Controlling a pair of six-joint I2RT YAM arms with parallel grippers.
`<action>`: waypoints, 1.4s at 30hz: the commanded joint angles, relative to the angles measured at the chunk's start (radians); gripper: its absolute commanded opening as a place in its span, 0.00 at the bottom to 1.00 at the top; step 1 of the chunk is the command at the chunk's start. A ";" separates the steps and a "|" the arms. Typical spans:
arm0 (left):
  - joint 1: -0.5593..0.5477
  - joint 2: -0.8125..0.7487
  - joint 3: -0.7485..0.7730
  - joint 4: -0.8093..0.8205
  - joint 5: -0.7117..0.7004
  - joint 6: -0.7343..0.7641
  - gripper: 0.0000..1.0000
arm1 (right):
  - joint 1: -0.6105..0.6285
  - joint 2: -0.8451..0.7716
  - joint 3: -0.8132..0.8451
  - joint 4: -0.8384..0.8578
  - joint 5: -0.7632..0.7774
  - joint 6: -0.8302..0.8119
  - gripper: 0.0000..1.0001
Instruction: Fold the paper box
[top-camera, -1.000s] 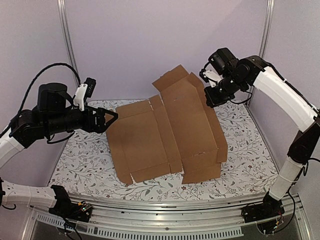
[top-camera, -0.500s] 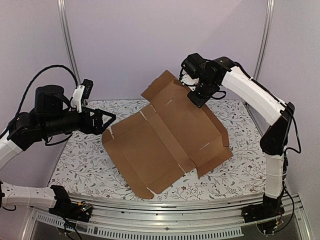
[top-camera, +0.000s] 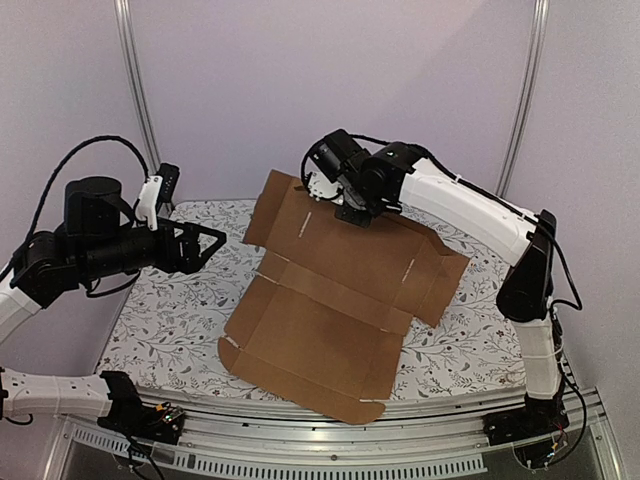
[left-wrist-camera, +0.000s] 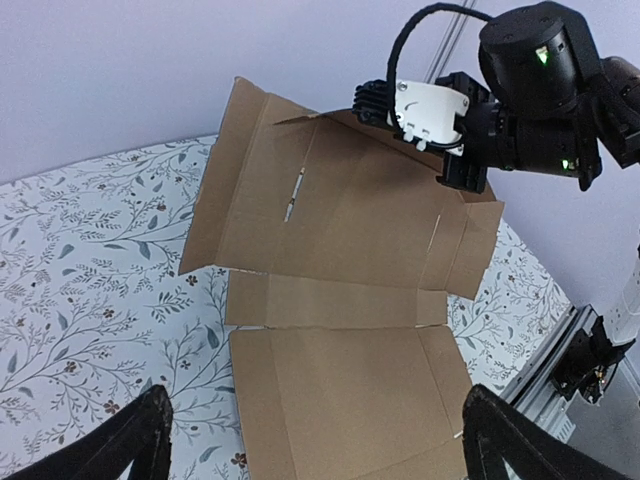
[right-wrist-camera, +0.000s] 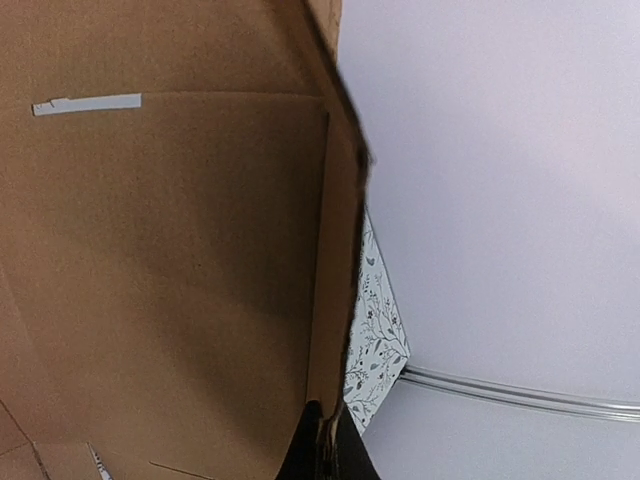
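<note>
The paper box (top-camera: 330, 290) is a flat brown cardboard sheet with flaps and slits, also seen in the left wrist view (left-wrist-camera: 340, 300) and covering about the left half of the right wrist view (right-wrist-camera: 170, 260). Its far part is lifted off the table; its near end lies at the front of the floral cloth. My right gripper (top-camera: 352, 208) is shut on the sheet's raised far edge, the fingertips (right-wrist-camera: 325, 450) pinching the cardboard rim. My left gripper (top-camera: 212, 240) is open, held above the table left of the sheet, touching nothing, its fingertips (left-wrist-camera: 130, 445) wide apart.
A floral tablecloth (top-camera: 160, 320) covers the table. Lilac walls stand behind and at the sides, with metal posts (top-camera: 135, 90) at the back corners. An aluminium rail (top-camera: 330, 440) runs along the front edge.
The right arm has swung left with the sheet's far edge, turning the whole sheet so that its near end now points toward the front. The left gripper drew back slightly, still open.
</note>
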 joint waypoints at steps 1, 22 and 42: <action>-0.008 -0.005 -0.042 -0.013 -0.036 -0.015 1.00 | 0.030 0.032 0.001 0.101 0.084 -0.143 0.00; -0.008 0.029 -0.169 0.088 -0.193 -0.016 1.00 | 0.210 -0.142 -0.471 0.585 0.205 -0.437 0.00; -0.008 0.122 -0.368 0.330 -0.105 -0.085 0.97 | 0.253 -0.300 -0.697 0.634 0.190 -0.285 0.00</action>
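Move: The right hand pinches the paper box's far edge, with the narrow strip between its two big panels some 14 cm back, 4 cm left and 15 cm below. From the same hand, the left flap is about 5 cm back, 17 cm left and 4 cm lower; the right flap is about 10 cm back, 18 cm right and 8 cm lower. From the empty left hand, that left flap lies about 14 cm ahead, 8 cm right and 10 cm below. Still pinching the box's far edge, the right hand swings left and down, then draws back towards the strip, ending about 9 cm back and 5 cm left, some 4 cm lower; it turns about 15 degrees counter-clockwise while its fingertips tip up. The left hand sinks some 13 cm, easing forward towards the left flap, fingers wide open. ##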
